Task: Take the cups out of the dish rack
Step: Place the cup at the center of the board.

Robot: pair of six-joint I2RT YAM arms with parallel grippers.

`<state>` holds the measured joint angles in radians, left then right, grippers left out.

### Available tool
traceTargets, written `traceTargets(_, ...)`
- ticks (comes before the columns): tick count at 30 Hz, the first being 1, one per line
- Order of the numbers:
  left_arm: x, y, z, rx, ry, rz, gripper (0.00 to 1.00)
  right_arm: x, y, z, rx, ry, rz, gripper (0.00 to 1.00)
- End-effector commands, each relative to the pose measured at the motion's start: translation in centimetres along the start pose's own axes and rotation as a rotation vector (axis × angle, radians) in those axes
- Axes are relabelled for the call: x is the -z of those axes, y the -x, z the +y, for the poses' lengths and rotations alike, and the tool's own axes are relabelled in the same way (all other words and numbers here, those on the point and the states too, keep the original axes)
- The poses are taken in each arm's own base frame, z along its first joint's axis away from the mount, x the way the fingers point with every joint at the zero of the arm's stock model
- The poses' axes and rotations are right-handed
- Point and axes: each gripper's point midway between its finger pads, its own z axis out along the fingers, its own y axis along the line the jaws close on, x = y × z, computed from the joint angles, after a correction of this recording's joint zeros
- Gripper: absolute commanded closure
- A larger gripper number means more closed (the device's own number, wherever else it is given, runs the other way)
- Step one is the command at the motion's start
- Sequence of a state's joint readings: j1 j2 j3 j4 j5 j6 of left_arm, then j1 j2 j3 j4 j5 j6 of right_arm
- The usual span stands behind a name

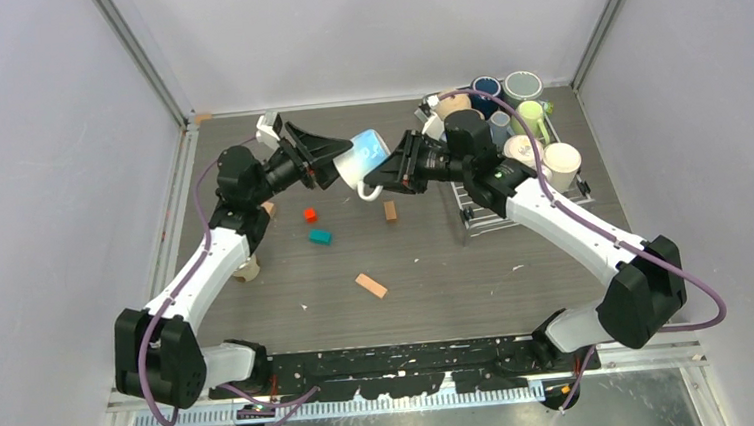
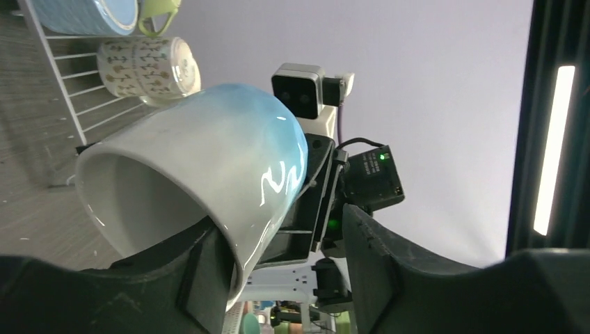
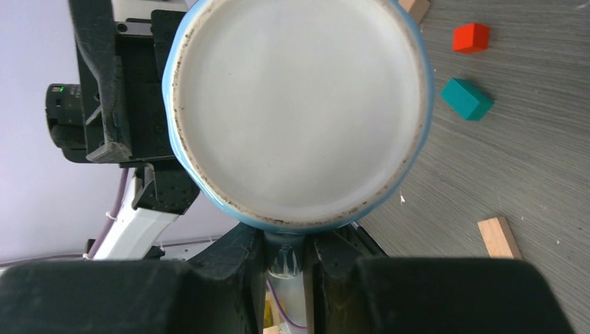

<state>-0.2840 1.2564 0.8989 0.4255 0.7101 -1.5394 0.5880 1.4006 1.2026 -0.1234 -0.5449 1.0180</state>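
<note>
A light blue cup (image 1: 362,158) hangs on its side above the table's middle, between both grippers. My right gripper (image 1: 383,180) is shut on its handle (image 3: 284,261), and the cup's white base (image 3: 296,104) fills the right wrist view. My left gripper (image 2: 282,229) straddles the cup's rim (image 2: 209,153). One finger (image 2: 198,268) lies inside the mouth against the wall, and the other finger (image 2: 389,264) stands clear of the outside, so the jaws are open. The dish rack (image 1: 484,221) at the right holds several cups, among them a white one (image 1: 561,163) and a grey-green one (image 1: 524,85).
Small blocks lie on the table below the cup: red (image 1: 309,215), teal (image 1: 320,237), and two wooden ones (image 1: 390,210) (image 1: 371,286). A tan object (image 1: 247,270) sits half hidden beside the left arm. Walls close in the left, right and back.
</note>
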Motion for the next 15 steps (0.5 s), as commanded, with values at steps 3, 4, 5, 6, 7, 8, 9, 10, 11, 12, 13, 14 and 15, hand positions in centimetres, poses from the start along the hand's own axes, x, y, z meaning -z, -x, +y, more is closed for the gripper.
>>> traceTargets(3, 1.2, -1.4, -5.0, 0.007, -0.186, 0.081, 0.49, 0.1, 1.1, 4.2, 0.077, 0.173, -0.068, 0.99)
traceTargets(4, 1.1, -1.4, -5.0, 0.015, -0.192, 0.085, 0.51, 0.0, 1.0, 3.9, 0.074, 0.168, -0.069, 0.99)
traceTargets(5, 1.1, -1.4, -5.0, 0.023, -0.198, 0.088, 0.54, -0.1, 0.9, 3.7, 0.070, 0.169, -0.069, 0.99)
traceTargets(6, 1.1, -1.3, -5.0, 0.031, -0.206, 0.089, 0.58, -0.1, 0.8, 3.7, 0.066, 0.173, -0.067, 0.99)
traceTargets(7, 1.1, -1.3, -5.1, 0.035, -0.215, 0.088, 0.61, -0.1, 0.7, 3.6, 0.063, 0.176, -0.064, 0.99)
traceTargets(8, 1.2, -1.3, -5.1, 0.037, -0.228, 0.083, 0.64, -0.2, 0.6, 3.4, 0.064, 0.177, -0.062, 0.99)
traceTargets(9, 1.2, -1.2, -5.1, 0.038, -0.233, 0.077, 0.65, -0.2, 0.5, 3.4, 0.067, 0.178, -0.055, 0.99)
traceTargets(10, 1.2, -1.2, -5.0, 0.038, -0.232, 0.075, 0.66, -0.3, 0.3, 3.3, 0.068, 0.179, -0.047, 0.99)
traceTargets(11, 1.2, -1.2, -4.9, 0.035, -0.231, 0.075, 0.66, -0.4, 0.2, 3.2, 0.068, 0.180, -0.037, 0.99)
traceTargets(12, 1.3, -1.3, -4.8, 0.032, -0.230, 0.076, 0.68, -0.5, 0.1, 3.2, 0.062, 0.185, -0.028, 0.99)
traceTargets(13, 1.3, -1.4, -4.8, 0.029, -0.230, 0.078, 0.69, -0.6, -0.1, 3.2, 0.059, 0.193, -0.017, 0.99)
traceTargets(14, 1.4, -1.5, -4.8, 0.027, -0.231, 0.077, 0.71, -0.6, -0.2, 3.3, 0.053, 0.202, -0.007, 0.99)
traceTargets(15, 1.5, -1.5, -4.7, 0.026, -0.227, 0.072, 0.74, -0.7, -0.3, 3.3, 0.050, 0.205, 0.000, 0.99)
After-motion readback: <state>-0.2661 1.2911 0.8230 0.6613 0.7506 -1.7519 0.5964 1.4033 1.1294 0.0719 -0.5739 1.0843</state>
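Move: My left fingers already straddle the cup's rim. The cup's middle is about 4 cm to the right, 1 cm ahead and 3 cm below. From my right hand, which holds the handle, it lies roughly 5 cm ahead, 2 cm left and level in height. Some 30 cm below my left hand, the tan block is level with it and 8 cm right, the red cube level and 10 cm left, the teal block 4 cm back and 8 cm left. I narrow my left fingers to about half their opening around the wall of the cup's rim, one inside the mouth and one outside. The hand lifts about 1 cm and eases partly back down while the wrist rolls slightly and tips the fingertips up some 5 degrees. My right hand keeps its pinch on the handle, carrying the cup about 1 cm left and slightly up towards my left hand, its fingertips also tipping up a little. ##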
